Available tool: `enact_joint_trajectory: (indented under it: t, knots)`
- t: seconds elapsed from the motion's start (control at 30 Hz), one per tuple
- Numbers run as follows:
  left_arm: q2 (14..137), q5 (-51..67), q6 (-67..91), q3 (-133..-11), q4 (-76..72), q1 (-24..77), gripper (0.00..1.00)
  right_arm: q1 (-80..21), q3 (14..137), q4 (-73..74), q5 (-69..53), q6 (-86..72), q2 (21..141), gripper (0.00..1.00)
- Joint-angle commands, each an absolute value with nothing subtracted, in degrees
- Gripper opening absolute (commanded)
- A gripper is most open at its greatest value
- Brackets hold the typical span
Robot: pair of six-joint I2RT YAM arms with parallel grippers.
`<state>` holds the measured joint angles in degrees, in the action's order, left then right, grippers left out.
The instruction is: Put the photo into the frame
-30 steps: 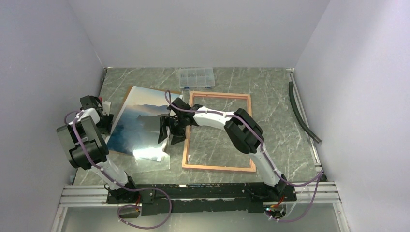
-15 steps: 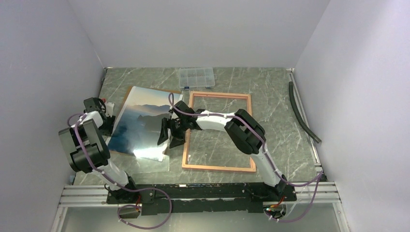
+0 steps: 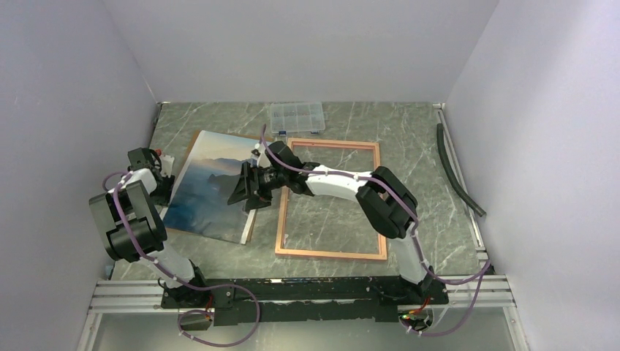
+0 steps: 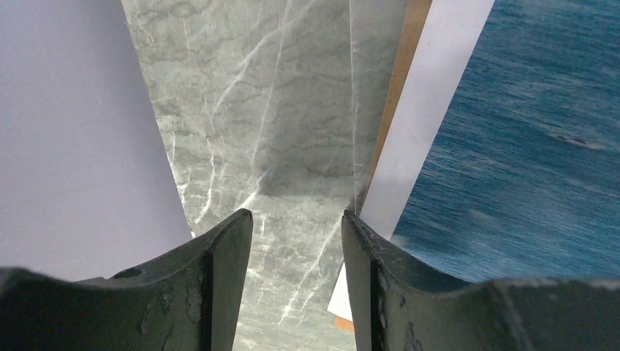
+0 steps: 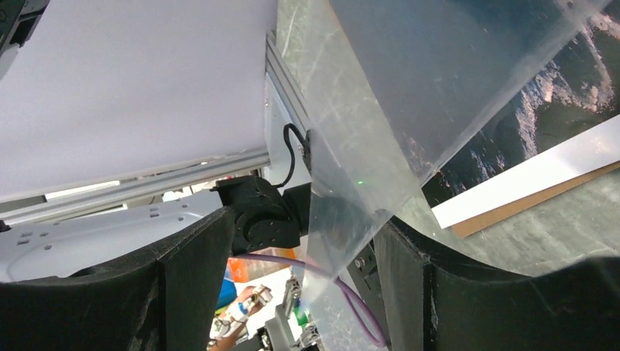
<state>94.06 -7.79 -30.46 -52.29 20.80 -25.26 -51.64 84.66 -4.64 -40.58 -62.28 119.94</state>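
Observation:
The photo (image 3: pixel 207 186), dark mountains under blue sky, lies on a brown backing board (image 3: pixel 196 139) at the left of the table. The frame (image 3: pixel 333 142), pinkish wood, lies flat to its right with bare table showing inside it. My right gripper (image 3: pixel 246 191) is over the photo's right edge with its jaws wide apart. A clear pane (image 5: pixel 380 146) stands tilted between the jaws, against the right finger (image 5: pixel 439 292). The photo's white border shows as a pale strip in the top view (image 3: pixel 249 223). My left gripper (image 3: pixel 157 183) is open and empty, low over the table at the photo's left border (image 4: pixel 431 110).
A small clear compartment box (image 3: pixel 296 117) sits at the back by the frame's far left corner. A black hose (image 3: pixel 457 172) lies along the right rail. The left wall (image 4: pixel 66 110) is close beside my left gripper. The backing board's edge (image 5: pixel 526 208) shows under the photo (image 5: pixel 556 95).
The clear pane lay flat over the photo's near right corner and now stands tilted up on edge. My right gripper moved a little back along the photo's right edge. The left arm barely moved.

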Motion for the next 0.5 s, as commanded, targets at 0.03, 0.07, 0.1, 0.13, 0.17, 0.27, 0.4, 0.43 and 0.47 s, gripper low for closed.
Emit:
enact_joint_trajectory:
  t: [0.03, 0.07, 0.1, 0.13, 0.17, 0.27, 0.4, 0.43, 0.47]
  knots:
    - [94.1, -2.9, -30.2, -50.9, 26.8, -24.4, 0.54, -51.6, 85.4, -7.7, -40.7, -63.2, 121.4, 0.74]
    - [94.2, -2.8, -30.1, -51.1, 26.9, -24.5, 0.53, -51.6, 85.5, -7.2, -40.5, -63.2, 122.0, 0.74]
    - [94.3, -2.7, -30.1, -51.1, 27.1, -24.5, 0.53, -51.7, 85.6, -6.9, -40.3, -63.1, 122.6, 0.74]
    - [94.3, -2.5, -30.0, -51.3, 27.3, -24.5, 0.52, -51.7, 85.7, -6.4, -40.1, -63.1, 123.3, 0.74]
    - [94.3, -2.3, -29.9, -51.4, 27.5, -24.5, 0.52, -51.6, 85.8, -5.8, -39.8, -63.0, 123.4, 0.74]
    - [94.1, -1.4, -29.7, -52.4, 29.0, -24.7, 0.52, -51.4, 85.8, -4.9, -38.1, -62.3, 123.3, 0.68]
    - [93.8, 0.4, -29.5, -55.9, 32.8, -26.0, 0.53, -50.6, 87.8, -1.6, -36.2, -59.9, 122.8, 0.48]
    - [93.8, 1.2, -29.5, -57.1, 34.1, -26.4, 0.53, -50.5, 88.3, -1.3, -36.0, -59.6, 122.7, 0.42]
    - [93.7, 2.1, -29.6, -58.3, 35.3, -26.9, 0.54, -50.3, 88.8, -0.8, -35.8, -59.3, 122.8, 0.36]
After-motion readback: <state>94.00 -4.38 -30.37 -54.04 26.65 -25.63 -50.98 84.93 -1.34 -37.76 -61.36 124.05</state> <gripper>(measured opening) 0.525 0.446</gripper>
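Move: The clear sheet's raised right edge is already between the right hand's open fingers, about level with the hand point. The photo's middle is some 12 cm left, 3 cm ahead and 13 cm below that hand; the frame's middle is about 26 cm right, 1 cm back and equally low. From the left hand, low beside the photo's left edge, the photo's middle is roughly 15 cm right, 7 cm ahead and 2 cm down; the sheet's right edge is about 28 cm right, 4 cm ahead and 11 cm up. After a brief wait up high, the right hand sinks about 5 cm towards the photo with the clear sheet's raised edge still between its fingers, easing slightly forward, and in the second half its fingers narrow around that edge without shutting fully. Down by the table the left hand, half open, keeps its right finger against the photo's left edge and slides some 1.5 cm right and slightly back, pushing the photo and its brown board along. ##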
